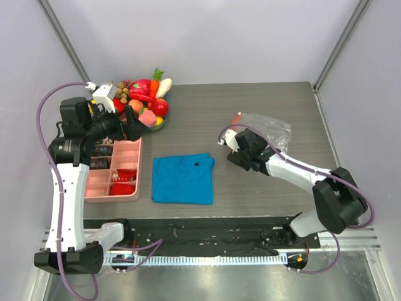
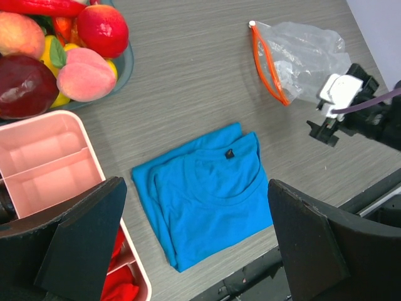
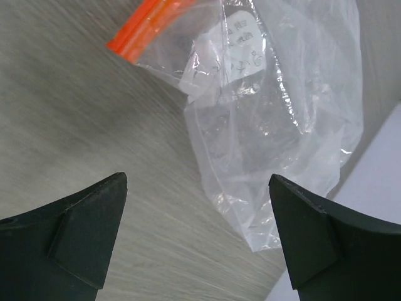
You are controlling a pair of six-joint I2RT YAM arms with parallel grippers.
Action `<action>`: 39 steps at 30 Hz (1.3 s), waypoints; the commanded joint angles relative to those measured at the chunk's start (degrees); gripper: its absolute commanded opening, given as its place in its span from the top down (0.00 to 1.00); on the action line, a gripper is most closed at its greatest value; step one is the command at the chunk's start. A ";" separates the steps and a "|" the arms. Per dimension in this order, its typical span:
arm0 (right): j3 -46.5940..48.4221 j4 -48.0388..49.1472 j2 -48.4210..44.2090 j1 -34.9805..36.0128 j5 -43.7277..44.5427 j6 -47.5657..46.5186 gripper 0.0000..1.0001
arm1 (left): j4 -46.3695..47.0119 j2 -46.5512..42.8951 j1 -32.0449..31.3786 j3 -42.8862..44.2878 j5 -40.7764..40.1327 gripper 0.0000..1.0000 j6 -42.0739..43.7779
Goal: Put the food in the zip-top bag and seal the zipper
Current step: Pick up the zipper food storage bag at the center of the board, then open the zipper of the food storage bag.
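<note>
The food (image 1: 143, 97), a heap of toy fruits and vegetables, lies on a teal plate at the back left. In the left wrist view a pink peach (image 2: 88, 75) and a red fruit (image 2: 102, 28) show on it. The clear zip-top bag (image 1: 268, 128) lies crumpled and empty at the right, and also shows in the left wrist view (image 2: 304, 53) and the right wrist view (image 3: 276, 119). Its orange-red zipper (image 3: 141, 28) faces left (image 2: 268, 66). My left gripper (image 1: 136, 125) is open and empty beside the plate (image 2: 197, 251). My right gripper (image 1: 243, 149) is open and empty just in front of the bag (image 3: 197, 238).
A blue folded cloth (image 1: 183, 179) lies at the table's middle front (image 2: 207, 188). A pink divided tray (image 1: 133, 188) with dark and red items stands at the left, under my left arm (image 2: 44, 157). Grey walls close in the table's sides and back.
</note>
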 commanded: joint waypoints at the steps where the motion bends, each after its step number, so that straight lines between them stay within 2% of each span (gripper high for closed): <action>1: -2.39 17.79 2.92 1.11 10.86 -7.01 0.00 | 5.29 -1.55 0.02 -0.53 2.61 0.00 -0.66; 3: -3.18 22.70 4.76 1.11 11.91 -9.11 0.03 | 6.69 -1.82 0.11 -1.67 3.58 0.00 -1.18; 6: -5.02 28.51 7.48 1.11 13.41 -12.02 0.20 | 9.32 -2.43 0.02 -3.51 6.03 0.00 -2.32; 7: -4.85 29.05 7.84 1.19 13.67 -11.85 0.34 | 10.20 -2.61 0.02 -3.95 6.48 0.00 -2.85; 9: -4.50 28.63 8.11 1.11 13.15 -10.28 0.51 | 11.78 -3.31 0.02 -5.35 7.09 0.00 -3.56; 10: -4.33 28.45 7.76 1.02 11.75 -9.83 0.70 | 13.19 -3.48 -0.06 -5.80 7.27 0.00 -3.82; 13: -3.63 26.61 6.45 1.11 10.34 -8.25 0.99 | 13.81 -3.49 -0.06 -6.51 7.53 0.00 -3.56; 16: -1.26 20.03 3.47 1.02 6.66 -5.45 0.99 | 13.82 -2.87 -0.06 -6.24 7.98 0.00 -3.12; 17: -0.73 17.92 0.41 0.93 2.90 -4.65 0.99 | 13.73 -2.78 -0.24 -6.33 7.98 0.00 -2.60; 19: 2.85 9.93 -2.16 0.67 -0.55 -3.16 0.99 | 13.82 -2.96 -0.33 -6.24 8.15 0.00 -1.02; 21: 6.73 0.12 -3.14 -0.64 -7.13 -1.75 0.99 | 14.51 -3.13 -0.42 -6.33 5.27 0.00 -1.27; 25: 12.62 -6.96 -8.14 -4.69 -22.94 0.63 0.99 | 14.17 -1.65 -0.50 -4.93 1.91 0.00 0.47; 29: 17.55 -16.44 -12.01 -4.87 -33.42 -2.96 0.99 | 11.09 0.47 -0.50 -2.55 8.22 0.00 4.79; 31: 20.09 -19.70 -13.51 -4.87 -39.37 -4.81 0.99 | 10.39 0.56 -0.68 -2.55 15.95 0.00 9.78; 32: 20.98 -23.63 -13.77 -4.87 -41.67 -7.26 0.99 | 10.30 -0.05 -1.20 -3.07 16.93 0.00 11.45; 35: 23.62 -28.31 -14.21 -4.87 -47.57 -8.51 0.99 | 10.39 -2.24 -8.48 -5.18 12.83 0.00 18.31; 36: 24.15 -29.12 -14.21 -4.96 -48.72 -9.21 0.99 | 10.30 -2.78 -13.29 -5.88 10.55 0.00 19.98; 39: 24.94 -30.79 -14.48 -4.87 -53.20 -10.61 0.99 | 10.21 -3.57 -20.87 -7.73 2.28 0.00 26.57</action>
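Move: The zip-top bag lies flat on the board just beyond the open right fingers, its middle about 6 cm ahead, 2 cm to the right and 2 cm below, with the orange zipper at its far left. The blue cloth is some 26 cm to the right hand's left and 11 cm back; the food bowl is about 42 cm left and 15 cm farther out. From the left hand, the bag is roughly 40 cm right, 11 cm ahead and 27 cm below. Forward about 4 cm and slightly down, fingers tipping up some 10 degrees, the right hand reaches into the bag and shuts on its film, pinching the body away from the zipper. It then lifts about 17 cm while swinging left and back, turning some 30 degrees counter-clockwise with its left side rising. The empty left hand, open throughout, shifts little, then swings right about 5 cm late on, turning clockwise towards the bag. ##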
